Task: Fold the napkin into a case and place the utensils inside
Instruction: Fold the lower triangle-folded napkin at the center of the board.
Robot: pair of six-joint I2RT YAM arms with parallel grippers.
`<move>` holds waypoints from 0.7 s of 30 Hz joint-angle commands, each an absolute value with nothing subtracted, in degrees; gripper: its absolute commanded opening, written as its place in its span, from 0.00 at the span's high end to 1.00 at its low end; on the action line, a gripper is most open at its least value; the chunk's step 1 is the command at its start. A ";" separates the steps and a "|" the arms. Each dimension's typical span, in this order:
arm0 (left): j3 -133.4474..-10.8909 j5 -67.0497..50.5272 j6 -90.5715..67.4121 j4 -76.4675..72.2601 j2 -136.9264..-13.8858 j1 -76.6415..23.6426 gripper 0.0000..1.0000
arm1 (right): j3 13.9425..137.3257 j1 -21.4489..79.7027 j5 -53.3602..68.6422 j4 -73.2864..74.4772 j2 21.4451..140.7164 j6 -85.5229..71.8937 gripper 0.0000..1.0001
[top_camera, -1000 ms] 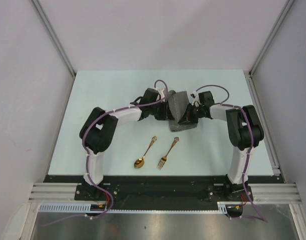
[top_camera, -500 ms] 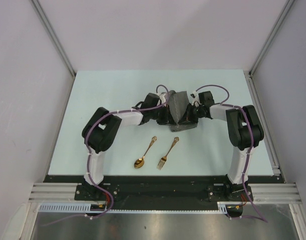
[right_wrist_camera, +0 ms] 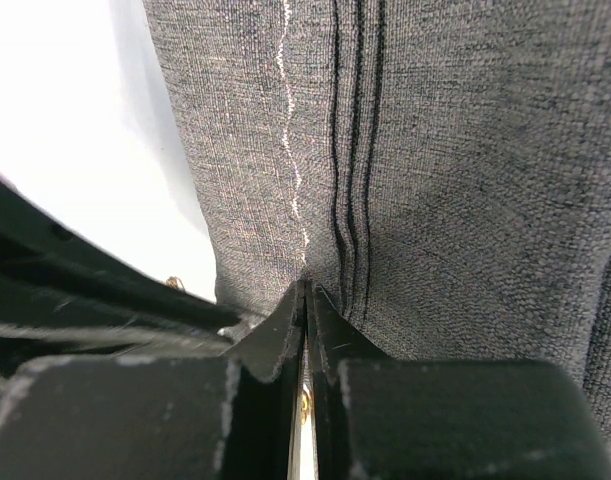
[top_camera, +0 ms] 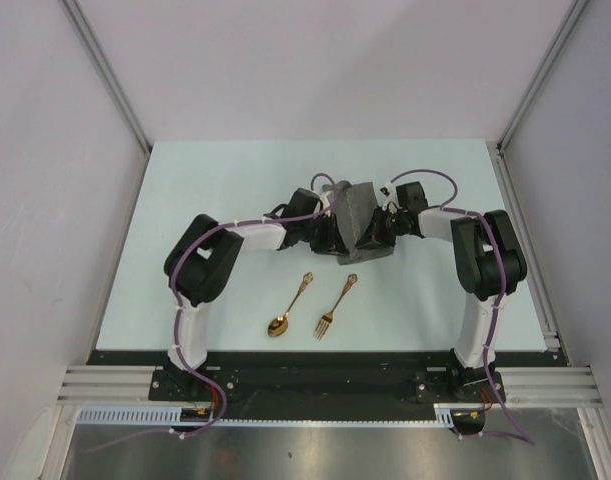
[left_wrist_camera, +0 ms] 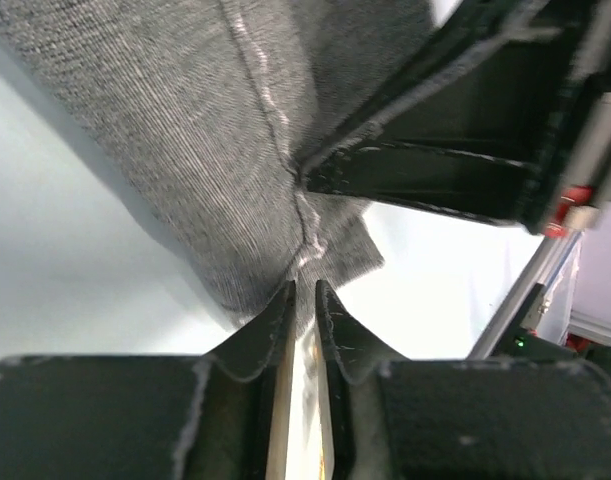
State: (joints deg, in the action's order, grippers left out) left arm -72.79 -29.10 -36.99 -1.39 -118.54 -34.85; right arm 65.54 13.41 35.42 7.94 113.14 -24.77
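Note:
The dark grey napkin lies folded into a narrow strip at the middle of the table, its near part lifted between my two grippers. My left gripper comes in from the left. In the left wrist view its jaws are slightly open at the near corner of the napkin. My right gripper holds the napkin from the right, and its tips are shut on the hem of the napkin. Nearer the arms' bases, the gold spoon and gold fork lie side by side, apart from both grippers.
The pale table is bounded by metal rails on the left and right. The black base rail runs along the near edge. Both arms arch inward and meet over the napkin.
My left gripper has lowered at the napkin and narrowed its jaws at the near corner. The right gripper has kept its hold; the utensils have not moved.

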 commanded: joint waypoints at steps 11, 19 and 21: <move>-71.55 -30.06 -37.71 -0.88 -121.19 -35.07 0.85 | 67.67 13.89 32.61 8.79 114.34 -23.29 0.96; -79.97 -26.64 -31.73 1.85 -113.22 -34.02 0.63 | 67.85 14.15 32.34 8.96 114.26 -23.12 0.95; -83.65 -25.84 -31.29 1.23 -112.24 -32.44 0.57 | 68.03 14.06 32.34 8.96 114.17 -23.12 0.96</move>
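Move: The napkin's middle lies about 6 cm ahead of the left fingertips, 3 cm to their right and 1 cm below; the tips hover at its near-left end, beside the stitched fold. The fork is some 13 cm back and 1 cm left, the spoon 13 cm back and 12 cm left, both about 1 cm lower. From the right fingertips, already down on the fold, the napkin's middle is about 5 cm ahead, 1 cm left and level. The left hand pats at the near-left end of the napkin almost on the spot: it rises about 2.5 cm, dips some 3.5 cm back down towards the cloth beside the right fingertips, then lifts again, spreading its narrow fingers plainly wider as it comes up clear of the napkin. All the while the right hand stays put with its fingers shut, their tips resting on the stitched fold and holding it down without turning. ##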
